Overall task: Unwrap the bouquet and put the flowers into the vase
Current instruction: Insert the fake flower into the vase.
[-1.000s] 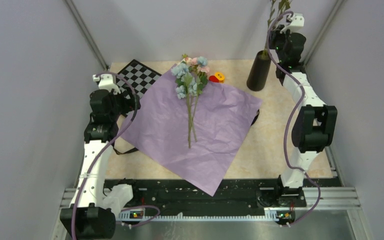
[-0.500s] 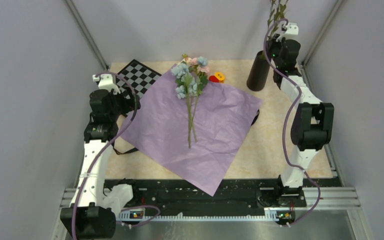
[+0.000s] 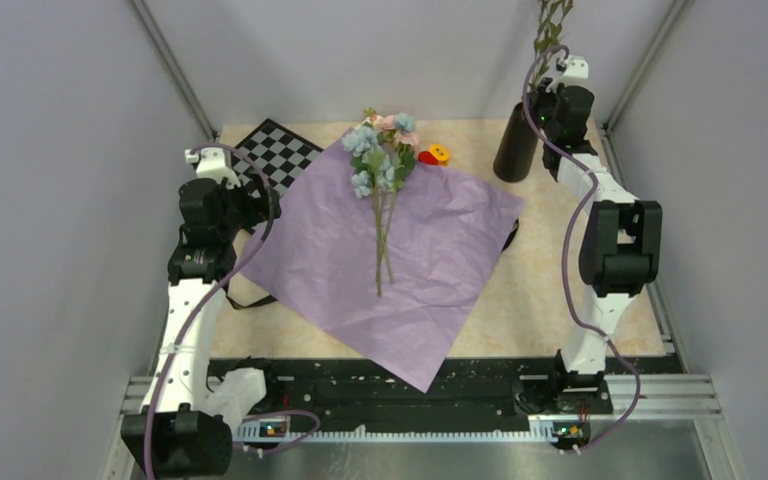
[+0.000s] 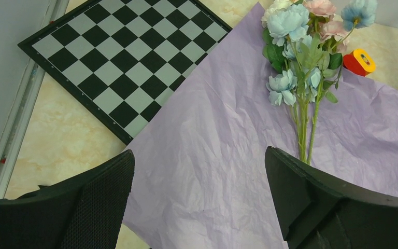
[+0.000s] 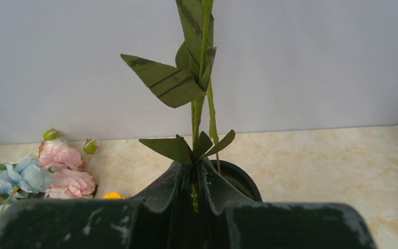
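The bouquet is unwrapped. Its lilac paper (image 3: 410, 265) lies flat on the table, and several flowers (image 3: 382, 150) with pink, white and blue heads rest on it, stems towards me. At the back right stands the dark vase (image 3: 516, 145). Just above it my right gripper (image 3: 542, 92) is shut on a green leafy stem (image 3: 548, 25). In the right wrist view the stem (image 5: 197, 104) rises upright from between the closed fingers, with the vase's rim (image 5: 244, 179) just behind my gripper (image 5: 193, 174). My left gripper (image 4: 199, 171) stays open over the paper's left part (image 4: 212, 129), holding nothing.
A black-and-white checkered board (image 3: 278, 152) lies at the back left, partly under the paper. A small red-and-yellow block (image 3: 435, 155) sits beside the flower heads. Black ribbon (image 3: 250, 300) pokes out from under the paper's left edge. Grey walls close in on both sides.
My right gripper has come down and slightly left towards the vase with the leafy stem in it. The left arm, paper and lying flowers have not moved.
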Controlling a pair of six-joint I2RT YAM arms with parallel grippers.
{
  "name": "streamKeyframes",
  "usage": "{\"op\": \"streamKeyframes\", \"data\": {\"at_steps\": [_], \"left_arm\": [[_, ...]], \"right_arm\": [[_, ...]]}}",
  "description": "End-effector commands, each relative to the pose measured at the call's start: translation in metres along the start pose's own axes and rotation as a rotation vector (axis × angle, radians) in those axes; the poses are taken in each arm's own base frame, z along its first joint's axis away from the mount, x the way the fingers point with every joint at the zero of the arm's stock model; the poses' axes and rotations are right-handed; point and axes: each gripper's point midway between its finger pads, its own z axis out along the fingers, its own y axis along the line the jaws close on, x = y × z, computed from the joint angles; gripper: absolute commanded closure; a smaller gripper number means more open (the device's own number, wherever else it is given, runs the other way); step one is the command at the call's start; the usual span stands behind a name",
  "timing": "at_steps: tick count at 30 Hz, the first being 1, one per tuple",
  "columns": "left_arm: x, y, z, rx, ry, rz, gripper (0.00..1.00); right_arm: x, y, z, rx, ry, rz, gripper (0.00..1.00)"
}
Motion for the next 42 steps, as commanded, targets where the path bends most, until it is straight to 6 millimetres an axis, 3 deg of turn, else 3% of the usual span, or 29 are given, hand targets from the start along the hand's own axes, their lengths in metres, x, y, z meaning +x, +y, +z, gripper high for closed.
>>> {"op": "streamKeyframes", "data": {"at_steps": [1,15,20,37,39,42], "left_arm": [[-0.007,-0.002,0.001,0.015,-0.024,-0.005,0.01],[-0.008,-0.003,0.0,0.018,-0.029,-0.004,0.01],[-0.009,-0.002,-0.001,0.016,-0.032,-0.004,0.01],[-0.009,-0.002,-0.001,0.016,-0.032,-0.011,0.01],[-0.009,-0.002,-0.001,0.016,-0.032,-0.011,0.01],[-0.009,-0.002,-0.002,0.016,-0.035,-0.012,0.01]], "right_arm": [[-0.003,-0.001,0.001,-0.013,-0.011,0.008,0.9],[-0.003,0.001,0.0,-0.022,-0.001,0.012,0.63],[-0.007,0.003,-0.002,-0.03,-0.003,0.009,0.49],[-0.043,0.014,-0.027,-0.051,-0.048,-0.049,0.23],[-0.05,0.001,-0.032,-0.029,-0.056,-0.051,0.22],[-0.056,-0.001,-0.037,-0.022,-0.062,-0.06,0.22]]}}
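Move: The right hand still pinches the flower's stem over the vase's mouth, fingers level and forward; the vase's middle lies about 14 cm below, roughly straight under it and perhaps 1 cm to the right. The tape roll lies down on the table, some 23 cm left and 4 cm farther out; the heads of the loose flowers are about 40 cm left and 4 cm farther out. From the left hand the vase is about 72 cm right, 26 cm ahead and 14 cm below. The right hand all but stays in place over the vase's mouth, settling less than 1 cm, while its fingers spread steadily from nearly shut to about three-quarters open and let go of the flower's stem. Only then does it draw straight back about 2 cm towards its base, rising some 1.5 cm from its lowest point, with the wrist kept level and the open fingers coming away from the stem. ##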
